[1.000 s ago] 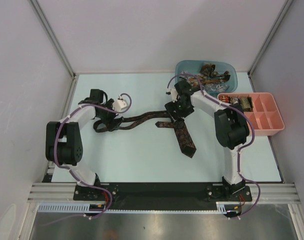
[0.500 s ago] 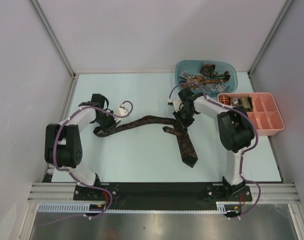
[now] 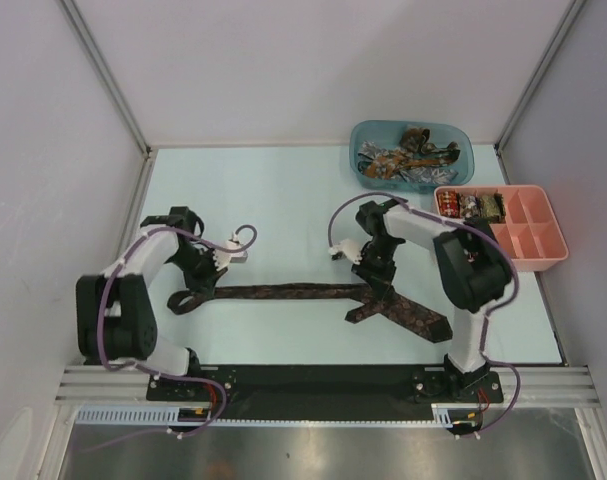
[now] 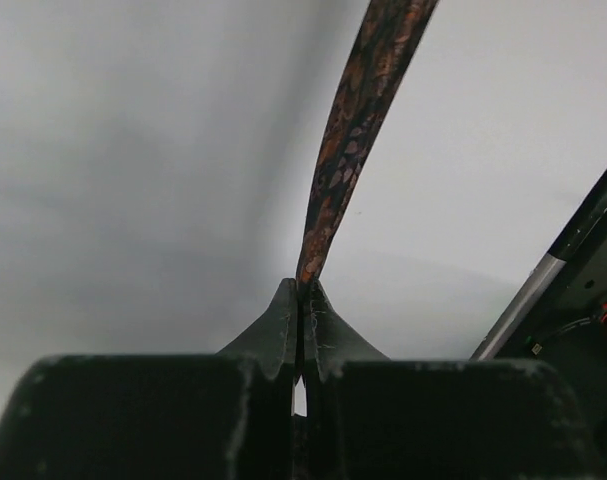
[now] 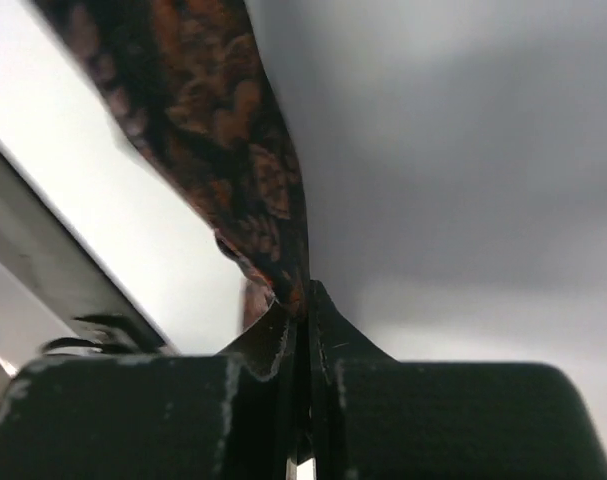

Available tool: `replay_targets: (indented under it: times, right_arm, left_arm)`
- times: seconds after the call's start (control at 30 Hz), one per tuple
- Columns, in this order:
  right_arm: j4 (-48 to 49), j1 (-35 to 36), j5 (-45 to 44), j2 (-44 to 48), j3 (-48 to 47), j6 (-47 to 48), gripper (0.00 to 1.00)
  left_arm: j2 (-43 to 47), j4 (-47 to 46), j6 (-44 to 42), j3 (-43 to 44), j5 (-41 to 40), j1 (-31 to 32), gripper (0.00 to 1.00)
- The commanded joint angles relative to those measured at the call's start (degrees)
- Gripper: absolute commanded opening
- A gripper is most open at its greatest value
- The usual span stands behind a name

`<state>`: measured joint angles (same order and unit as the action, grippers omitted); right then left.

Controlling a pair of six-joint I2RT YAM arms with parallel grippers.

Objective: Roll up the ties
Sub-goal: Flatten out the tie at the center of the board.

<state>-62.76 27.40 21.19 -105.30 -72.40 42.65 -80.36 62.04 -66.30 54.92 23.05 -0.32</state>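
Note:
A dark brown patterned tie (image 3: 283,292) lies stretched across the near half of the table, between both arms. My left gripper (image 3: 198,285) is shut on the fold at its middle; in the left wrist view the tie (image 4: 358,120) runs up and away from the pinched fingertips (image 4: 301,290). My right gripper (image 3: 375,282) is shut on the tie near its wide part, and the wide pointed end (image 3: 415,316) lies folded to the right. The right wrist view shows the fabric (image 5: 213,130) clamped between the fingertips (image 5: 305,300). More ties fill the blue tub (image 3: 465,150).
A blue plastic tub stands at the back right. A pink compartment tray (image 3: 543,250) with small items sits against the right wall. The black base rail (image 3: 313,378) runs along the near edge.
Both grippers have shut on the tie and pulled it toward the near edge. It went from a loose curve at mid table to a straight line, its wide end swinging right.

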Motion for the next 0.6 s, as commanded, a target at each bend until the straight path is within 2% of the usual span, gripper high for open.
replay_targets:
  times: [0.0, 0.07, 0.17, 0.2, 0.23, 0.27, 0.3, 0.33, 0.37, 0.47, 0.5, 0.57]
  right_arm:
    - [-5.7, 2.66, -6.06, -11.04, -8.17, 9.81, 0.05]
    - [-5.44, 3.63, -7.12, -13.43, -11.08, 10.6, 0.08]
    - [-4.47, 2.84, -10.11, -16.78, -16.62, 8.43, 0.22]
    - [-4.56, 2.4, -11.42, -17.22, -18.11, 7.28, 0.33]
    - [-4.74, 1.96, -11.96, -17.14, -19.69, 6.4, 0.37]
    - [-5.0, 0.57, -12.4, -16.35, -19.97, 5.69, 0.45]
    - [-5.09, -0.23, -12.23, -15.04, -19.88, 4.38, 0.72]
    - [-4.92, -1.2, -11.7, -13.55, -19.27, 3.76, 0.82]
    - [-4.57, -2.34, -11.35, -10.05, -18.83, 2.62, 0.84]
    - [-3.6, -6.56, -8.19, -3.37, -17.52, -2.56, 0.85]
    - [-2.73, -8.48, -5.75, -1.95, -16.99, -4.05, 0.84]
    - [-2.54, -9.9, -1.09, 1.65, -15.24, -9.41, 0.77]
  left_arm:
    - [-10.22, 0.54, -4.54, 2.81, -5.38, -1.44, 0.0]
    - [-13.67, 0.8, -4.71, 5.19, -5.82, -1.88, 0.0]
    - [-19.47, 1.5, -4.45, 10.72, -6.26, -2.58, 0.04]
    - [-20.62, 1.68, -4.19, 12.91, -6.35, -2.67, 0.08]
    - [-22.28, 1.51, -3.58, 13.81, -6.35, -3.19, 0.18]
    - [-22.73, 1.16, -3.22, 14.51, -6.44, -3.55, 0.22]
    - [-23.09, 0.11, -3.04, 15.3, -6.44, -4.42, 0.25]
    - [-23.18, -0.6, -2.26, 15.4, -6.44, -4.78, 0.37]
    - [-23.0, -1.39, -1.82, 15.4, -6.26, -5.13, 0.49]
    - [-20.47, -3.68, -0.15, 14.96, -3.11, -6.27, 0.6]
    - [-19.5, -5.07, 0.29, 14.35, -2.14, -6.54, 0.66]
    - [-15.47, -5.96, 1.53, 13.38, 1.81, -6.54, 0.7]
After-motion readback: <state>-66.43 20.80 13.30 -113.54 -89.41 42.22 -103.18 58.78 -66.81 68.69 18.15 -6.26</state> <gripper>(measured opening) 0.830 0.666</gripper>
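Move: My left hand still pinches the tie's doubled stretch, which runs out about 36 cm to my right hand; its spot on the board lies some 5 cm below, 2 cm ahead and 2 cm left. The tie's folded loop is about 6 cm left, 2 cm back. My right hand still grips the tie, its board spot 3 cm below, 1 cm ahead and 1 cm left; from it the wide end lies 12 cm right and 7 cm back, the narrow end 5 cm left and 5 cm back. I bring both hands straight down to the board to lay the stretched tie flat, the left sinking about 4 cm, the right 3. My left hand then slides forward roughly 7 cm and to the left, low over the board, opening around the tie and letting go. My right hand opens too, pulls forward off the tie by about 9 cm, swings a little right and rises. ##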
